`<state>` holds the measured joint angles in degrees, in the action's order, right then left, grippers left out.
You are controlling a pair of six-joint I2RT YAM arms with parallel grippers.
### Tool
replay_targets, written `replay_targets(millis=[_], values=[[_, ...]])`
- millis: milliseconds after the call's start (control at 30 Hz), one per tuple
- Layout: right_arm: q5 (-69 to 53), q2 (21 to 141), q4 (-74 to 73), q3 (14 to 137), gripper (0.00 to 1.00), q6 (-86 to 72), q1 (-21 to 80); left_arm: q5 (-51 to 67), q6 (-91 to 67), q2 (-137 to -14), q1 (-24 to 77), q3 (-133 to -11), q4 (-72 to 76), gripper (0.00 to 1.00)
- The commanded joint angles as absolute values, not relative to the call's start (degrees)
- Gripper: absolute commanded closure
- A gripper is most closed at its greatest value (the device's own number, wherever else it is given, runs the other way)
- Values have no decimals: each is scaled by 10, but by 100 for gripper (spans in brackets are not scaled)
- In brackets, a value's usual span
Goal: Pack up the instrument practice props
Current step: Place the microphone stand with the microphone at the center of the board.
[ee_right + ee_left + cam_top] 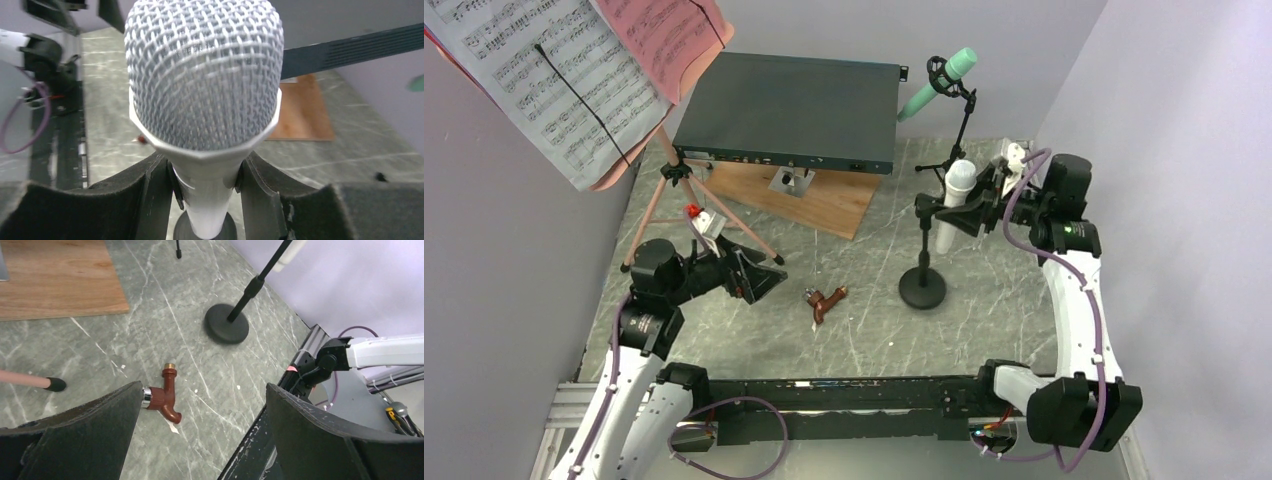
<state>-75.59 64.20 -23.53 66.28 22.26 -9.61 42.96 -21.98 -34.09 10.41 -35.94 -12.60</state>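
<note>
The white microphone point(955, 196) stands upright in a black mount point(932, 211) on a round-based stand point(922, 291). My right gripper point(985, 194) is shut on its body; in the right wrist view the mesh head point(202, 75) fills the frame, and the fingers point(150, 195) press both sides of the handle. A mint microphone point(948, 78) sits tilted on a tripod mount point(959, 140) behind it. The pink music desk point(679, 45) holds white pages point(534, 80) and red pages point(669, 35) on pink tripod legs point(659, 195). My left gripper point(759, 280) point(202, 410) is open and holds nothing.
A dark grey flat box point(794, 110) is held up above a wooden board point(819, 200) at the back. A small brown piece point(826, 301) point(166, 397) lies on the marble tabletop point(1004, 300) just right of my left gripper. Grey walls close in both sides.
</note>
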Motion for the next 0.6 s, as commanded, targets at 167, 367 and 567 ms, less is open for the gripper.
replay_targets(millis=[167, 367, 567], values=[[-859, 592, -280, 606, 100, 305, -53, 448, -253, -338, 164, -345, -60, 1], [-865, 563, -411, 585, 98, 447, -53, 384, -253, -350, 247, -361, -39, 1], [-838, 532, -416, 550, 84, 452, -64, 307, -204, -405, 356, -404, -34, 1]])
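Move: My right hand already holds the white microphone with its black stand. The stand's base hangs about 28 cm below and 3 cm to the left, and the bare patch of board it is heading for is roughly 6 cm back, 5 cm left and 32 cm down. The green microphone's stand is some 27 cm ahead, 5 cm right. From my open left hand the held stand is about 30 cm right and 9 cm ahead, with the brown tap some 9 cm right, 7 cm ahead, well below. Keeping my grip on the microphone, I draw my right hand back about 8 cm, easing left and sinking roughly 3 cm each early on, and turn it some 15 degrees counter-clockwise, bringing the stand away from the green one. Meanwhile my left hand, fingers wide open, swings right about 6 cm and a little back, turning clockwise to close in on the stand. ##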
